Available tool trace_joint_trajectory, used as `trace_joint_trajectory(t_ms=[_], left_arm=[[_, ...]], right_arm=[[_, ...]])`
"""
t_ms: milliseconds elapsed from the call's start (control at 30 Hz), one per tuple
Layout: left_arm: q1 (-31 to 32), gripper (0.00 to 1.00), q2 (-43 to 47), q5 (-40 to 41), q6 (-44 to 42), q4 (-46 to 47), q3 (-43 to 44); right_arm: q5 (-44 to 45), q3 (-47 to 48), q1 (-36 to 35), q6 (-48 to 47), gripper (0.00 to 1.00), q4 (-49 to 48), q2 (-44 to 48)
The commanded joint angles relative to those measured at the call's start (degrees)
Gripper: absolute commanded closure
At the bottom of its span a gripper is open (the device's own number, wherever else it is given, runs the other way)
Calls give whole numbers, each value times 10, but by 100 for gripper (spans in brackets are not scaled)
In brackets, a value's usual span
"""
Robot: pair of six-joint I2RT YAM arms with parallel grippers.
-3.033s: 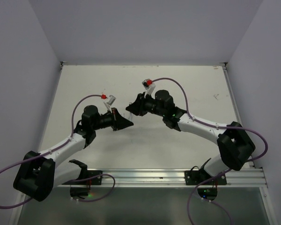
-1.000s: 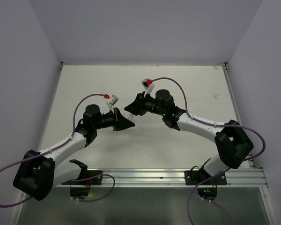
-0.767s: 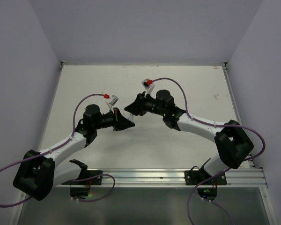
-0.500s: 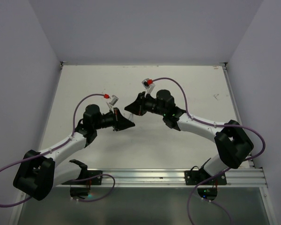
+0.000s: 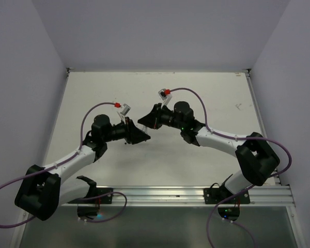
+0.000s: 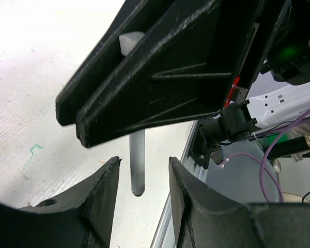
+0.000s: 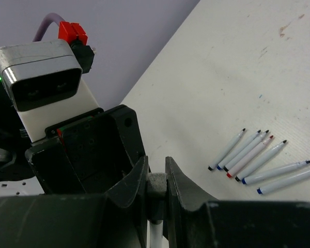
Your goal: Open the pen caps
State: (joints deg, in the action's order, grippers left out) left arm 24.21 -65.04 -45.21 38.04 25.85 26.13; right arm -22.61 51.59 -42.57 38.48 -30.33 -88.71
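Note:
Both grippers meet over the table's middle. My right gripper (image 7: 156, 165) (image 5: 146, 121) is shut on a pen cap (image 7: 156, 182), a dark stub with a grey felt top. That pen's white barrel (image 7: 155, 235) hangs below the jaws. In the left wrist view the barrel (image 6: 137, 165) points down between the fingers of my left gripper (image 6: 143, 163) (image 5: 138, 136). The left gripper is open, with a gap on each side of the barrel. Several uncapped pens (image 7: 253, 152) with blue, black and red ends lie side by side on the table.
The left arm's wrist camera (image 7: 44, 88) sits close in front of the right gripper. A metal rail (image 5: 196, 192) runs along the table's near edge. Grey walls close in the table on the left, far and right sides.
My left gripper has opened and let go of the pen barrel. The right gripper keeps its hold on the cap and has shifted slightly to the right.

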Motion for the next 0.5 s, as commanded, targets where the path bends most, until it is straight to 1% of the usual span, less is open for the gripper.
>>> trace_joint_trajectory(t_ms=[0, 100, 233, 267, 333, 367, 400, 433, 467], left_arm=[[3, 55, -7, -11, 1, 35, 30], [4, 57, -15, -11, 3, 43, 35], [4, 100, -27, -11, 18, 61, 38], [4, 100, -30, -7, 18, 51, 41], [4, 100, -23, 43, 7, 17, 49], [4, 100, -17, 76, -2, -49, 55], [5, 100, -4, 159, -13, -87, 64], [14, 100, 2, 212, -40, -129, 77], [24, 100, 7, 269, -52, -207, 105]], right_arm=[[-25, -13, 3, 36, 100, -70, 15], [-37, -16, 3, 57, 100, -92, 13], [-59, -17, 3, 98, 100, -136, -2], [-58, -16, 4, 104, 100, -140, -8], [-47, -9, 4, 101, 100, -119, -9], [-7, -1, 2, 89, 100, -87, -5], [22, 8, 0, 72, 100, -43, 2], [63, 30, -2, 34, 100, 50, 8], [105, 43, -12, 16, 100, 102, 16]])
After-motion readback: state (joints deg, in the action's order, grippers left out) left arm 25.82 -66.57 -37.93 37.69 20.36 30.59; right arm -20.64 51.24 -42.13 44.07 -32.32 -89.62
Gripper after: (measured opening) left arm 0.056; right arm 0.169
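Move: The capped pen hangs on a slant between the two hands. Its middle is about 3 cm ahead of and 2 cm above the left hand point, its lower barrel already in the gap between the open left fingers. The black cap, held in the right fingers, is some 6 cm ahead of the left hand and 4 cm above it. The row of opened pens lies on the table about 9 cm ahead, 8 cm left and 15 cm below. From the right hand, the pen's middle is roughly 3 cm back and 2 cm below. The left hand edges up about 1 cm and slightly forward and right as its open fingers close and pinch the lower barrel, while the right hand keeps its grip on the cap, first rising about 1 cm and drawing back a little with its fingertips tipping up some 5 degrees. With the pen now gripped at both ends, the two hands turn together and travel forward about 1.5 cm while sinking about 1 cm, the left hand swinging slightly counter-clockwise. ##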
